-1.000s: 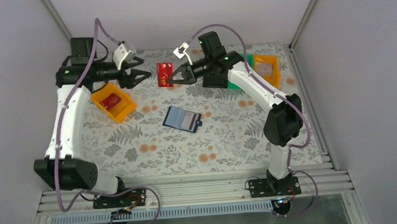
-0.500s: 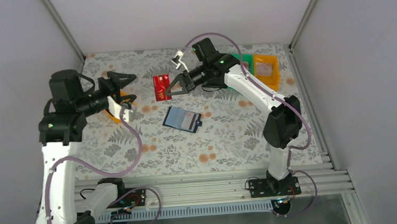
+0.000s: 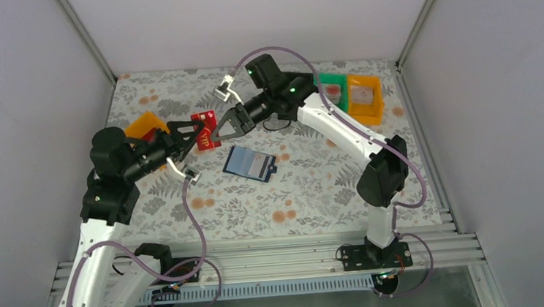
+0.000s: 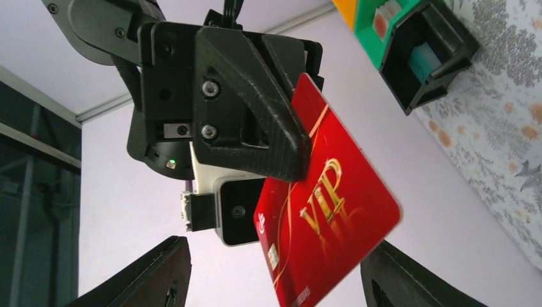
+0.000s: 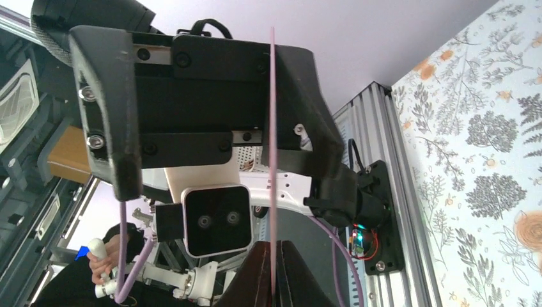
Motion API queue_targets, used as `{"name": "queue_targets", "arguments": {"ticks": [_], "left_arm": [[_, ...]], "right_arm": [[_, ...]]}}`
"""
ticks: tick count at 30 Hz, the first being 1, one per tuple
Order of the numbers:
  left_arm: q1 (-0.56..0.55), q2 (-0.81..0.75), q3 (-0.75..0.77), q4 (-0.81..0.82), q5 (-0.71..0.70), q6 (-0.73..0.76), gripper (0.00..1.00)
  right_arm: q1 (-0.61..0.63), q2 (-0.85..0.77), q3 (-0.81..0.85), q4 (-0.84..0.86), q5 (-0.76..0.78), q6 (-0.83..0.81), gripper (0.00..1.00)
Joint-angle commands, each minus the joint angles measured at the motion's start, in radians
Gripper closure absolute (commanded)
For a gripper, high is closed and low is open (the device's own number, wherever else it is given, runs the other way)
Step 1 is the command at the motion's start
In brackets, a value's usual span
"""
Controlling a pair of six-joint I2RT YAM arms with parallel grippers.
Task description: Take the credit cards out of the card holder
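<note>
The navy card holder (image 3: pixel 249 162) lies open on the flowered table (image 3: pixel 316 187), with light cards showing in its slots. Above and left of it my right gripper (image 3: pixel 217 132) is shut on a red credit card (image 3: pixel 205 129) marked VIP (image 4: pixel 326 211). In the right wrist view that card (image 5: pixel 273 128) is edge-on, a thin line pinched between the dark fingers (image 5: pixel 291 278). My left gripper (image 3: pixel 196 134) faces it, open. Its two fingers (image 4: pixel 150 275) straddle the card's free end without touching it.
A yellow bin (image 3: pixel 137 127) holding something red stands behind the left gripper. Green (image 3: pixel 333 85) and orange (image 3: pixel 363 96) bins sit at the back right, with a black bin (image 4: pixel 434 51) beside the green one. Grey walls close the sides.
My left arm swung from over the yellow bin toward the middle, now facing the right gripper. My right gripper carried the red card leftward, so it now lies between the left fingers.
</note>
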Motion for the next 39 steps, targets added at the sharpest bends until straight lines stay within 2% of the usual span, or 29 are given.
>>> {"name": "queue_targets", "arguments": {"ticks": [1,6,8,9,12,14,16,17,18,22,25,26,31,34,37,39], "left_arm": [[-0.003,-0.004,-0.010,0.053,0.016,0.269,0.39],[-0.003,-0.010,-0.007,-0.004,0.020,0.289,0.75],[-0.005,-0.015,-0.007,-0.020,0.030,0.295,0.93],[-0.005,-0.017,-0.006,-0.026,0.030,0.289,0.97],[-0.005,-0.023,0.005,-0.060,0.002,0.251,0.98],[-0.005,-0.026,0.021,-0.101,-0.038,0.186,0.98],[-0.005,-0.012,0.051,-0.159,-0.111,0.074,0.98],[-0.005,0.005,0.073,-0.207,-0.166,-0.006,0.97],[-0.005,0.034,0.105,-0.248,-0.228,-0.093,0.98],[-0.001,0.234,0.252,-0.424,-0.598,-0.463,0.98],[0.030,0.406,0.337,-0.557,-0.745,-0.695,0.98],[0.041,0.445,0.346,-0.581,-0.768,-0.777,0.98],[0.108,0.605,0.334,-0.615,-0.828,-0.978,0.98],[0.166,0.744,0.433,-0.626,-0.833,-1.113,0.98],[0.197,0.842,0.519,-0.591,-0.839,-1.201,0.98],[0.198,0.879,0.516,-0.556,-0.858,-1.217,0.98]], "right_arm": [[0.027,0.034,0.065,-0.019,-0.016,0.012,0.96],[0.035,0.044,0.085,-0.015,-0.022,0.016,0.96],[0.035,0.051,0.094,-0.017,-0.014,0.015,0.96],[0.035,0.054,0.097,-0.019,-0.009,0.014,0.96],[0.030,0.060,0.105,-0.021,0.010,0.013,0.94],[0.009,0.055,0.105,-0.026,0.056,0.013,0.70],[-0.033,0.033,0.079,-0.023,0.134,0.025,0.37],[-0.061,0.008,0.053,-0.005,0.181,0.037,0.12],[-0.092,-0.018,0.021,0.007,0.229,0.052,0.02],[-0.202,-0.108,-0.086,0.006,0.450,0.067,0.01],[-0.250,-0.140,-0.130,-0.036,0.576,0.027,0.01],[-0.259,-0.143,-0.141,-0.050,0.601,0.013,0.01],[-0.287,-0.147,-0.193,-0.077,0.663,-0.028,0.01],[-0.294,-0.137,-0.209,-0.078,0.662,-0.041,0.01],[-0.296,-0.129,-0.226,-0.070,0.658,-0.046,0.01],[-0.297,-0.133,-0.240,-0.063,0.661,-0.046,0.01]]}}
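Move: Between the left hand's open fingers stands the red card, its middle about 2 cm to their right, level in height and neither ahead nor back. The left orange box lies roughly 20 cm ahead, 21 cm left and 34 cm below that hand; the card holder is some 9 cm ahead, 11 cm right and 36 cm below. From the right hand, which still grips the card, the card's middle lies about 3 cm left and 1 cm ahead, at its height. Pinching the red card, the left fingers shut while the right hand holds it nearly still; the right fingers then open wide and draw off forward and right, sinking later. The left hand carries the card down, left and forward towards the left orange box, nearly 20 cm down, swinging its fingers from pointing right to pointing steeply down. ##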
